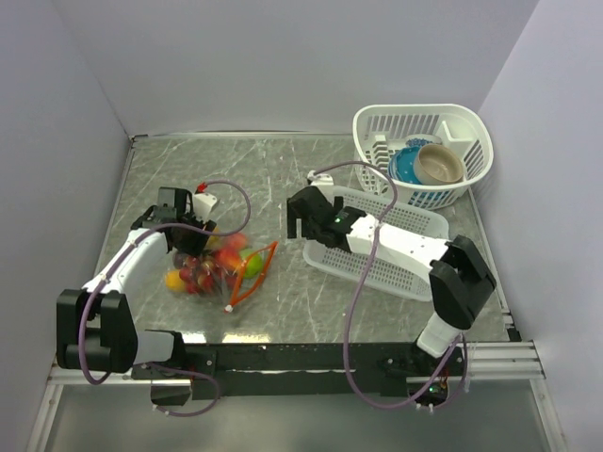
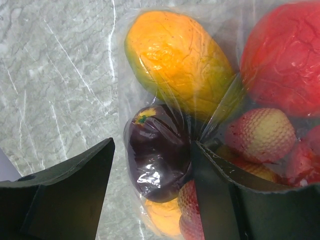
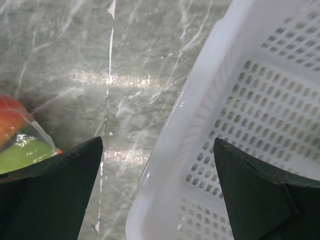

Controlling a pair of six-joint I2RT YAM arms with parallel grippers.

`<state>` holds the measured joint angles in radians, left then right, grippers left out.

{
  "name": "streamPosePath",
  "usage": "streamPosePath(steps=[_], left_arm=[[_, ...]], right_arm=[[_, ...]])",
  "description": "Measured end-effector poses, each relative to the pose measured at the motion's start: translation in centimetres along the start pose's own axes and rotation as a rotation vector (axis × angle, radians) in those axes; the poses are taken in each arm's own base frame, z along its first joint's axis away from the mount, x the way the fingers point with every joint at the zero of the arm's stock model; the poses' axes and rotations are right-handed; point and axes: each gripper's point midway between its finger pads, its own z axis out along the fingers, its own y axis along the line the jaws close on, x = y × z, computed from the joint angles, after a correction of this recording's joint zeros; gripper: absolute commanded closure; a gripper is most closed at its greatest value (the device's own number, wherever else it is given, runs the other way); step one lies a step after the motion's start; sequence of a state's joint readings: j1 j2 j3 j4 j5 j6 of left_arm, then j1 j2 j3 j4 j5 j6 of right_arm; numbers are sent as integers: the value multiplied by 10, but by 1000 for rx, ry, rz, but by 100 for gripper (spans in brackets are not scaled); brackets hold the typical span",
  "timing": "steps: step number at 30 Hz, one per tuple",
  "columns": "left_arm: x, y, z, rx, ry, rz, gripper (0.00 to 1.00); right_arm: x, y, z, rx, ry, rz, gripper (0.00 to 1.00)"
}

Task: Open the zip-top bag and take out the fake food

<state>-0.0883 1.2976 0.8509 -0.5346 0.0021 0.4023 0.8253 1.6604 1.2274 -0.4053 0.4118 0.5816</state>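
The zip-top bag (image 1: 212, 268) lies on the table's left half with its orange-red zip strip (image 1: 254, 273) towards the middle. The fake food (image 1: 193, 275) is packed inside it. In the left wrist view an orange-yellow fruit (image 2: 175, 60), a red one (image 2: 285, 55) and a dark purple one (image 2: 157, 155) press against the clear plastic. My left gripper (image 2: 153, 145) is open and straddles the bag's end. Its right finger (image 2: 215, 190) touches the bag, while the left finger (image 2: 75, 190) stands apart from it. My right gripper (image 3: 158, 142) hangs open over the white tray's rim, holding nothing.
The white slotted tray (image 1: 396, 254) lies under my right arm, right of the bag. A corner of the bag (image 3: 25, 140) shows at the left of the right wrist view. A white basket (image 1: 424, 141) at the back right holds a blue bowl (image 1: 405, 165) and a beige bowl (image 1: 440, 163).
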Motion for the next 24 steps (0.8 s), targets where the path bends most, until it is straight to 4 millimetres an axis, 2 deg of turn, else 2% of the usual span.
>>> streamPosePath(steps=[3, 5, 6, 9, 11, 13, 14, 16, 17, 19, 22, 23, 24], left_arm=[[1, 0, 1, 0, 0, 0, 31], [0, 0, 1, 0, -2, 0, 32], [0, 0, 1, -1, -2, 0, 32], [0, 0, 2, -2, -5, 1, 32], [0, 0, 3, -3, -6, 3, 32], [-1, 0, 4, -2, -6, 4, 32], [-1, 0, 5, -2, -5, 4, 32], [-1, 1, 7, -2, -5, 4, 32], [-1, 1, 8, -2, -5, 4, 32], [-1, 1, 11, 0, -3, 3, 33], [-2, 1, 15, 1, -1, 3, 33], [-2, 1, 16, 1, -1, 3, 33], [-3, 1, 17, 1, -2, 3, 33]], right_arm=[[-11, 15, -30, 0, -107, -108, 0], [-17, 38, -59, -68, -192, -160, 0], [-19, 53, -79, -136, -251, -175, 0], [-4, 75, -117, -340, -316, -157, 0], [5, 75, -121, -408, -327, -128, 1], [25, 72, -114, -465, -321, -100, 12], [38, 71, -109, -480, -306, -108, 24], [64, 77, -100, -496, -270, -151, 39], [73, 84, -98, -508, -257, -180, 52], [92, 104, -94, -531, -229, -241, 53], [99, 133, -93, -561, -227, -288, 46], [98, 141, -93, -569, -235, -295, 37], [95, 148, -93, -576, -245, -299, 34]])
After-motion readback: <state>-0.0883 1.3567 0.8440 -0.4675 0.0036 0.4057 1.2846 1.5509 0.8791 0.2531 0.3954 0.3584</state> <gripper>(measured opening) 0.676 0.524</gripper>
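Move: The green apple in the mouth of the bag lies about 15 cm left of the right hand, 10 cm back and 9 cm below. The bag's orange zip strip runs around it, middle some 14 cm left and 12 back; the large red fruit is roughly 19 left and 9 back. The white tray sits about 14 cm to the hand's right, 5 back. From the left hand, the apple is some 13 cm right, 5 back and 5 below. The green apple at the bag's open mouth is what the right hand swings towards, about 15 cm back and 13 cm left, first arching up some 9 cm and then dropping again. It turns about 35 degrees counter-clockwise, tips its fingers up somewhat, and closes them from wide open to half. Beside the eggplant, the left fingers ease about 1 cm forward and down against the bag. ##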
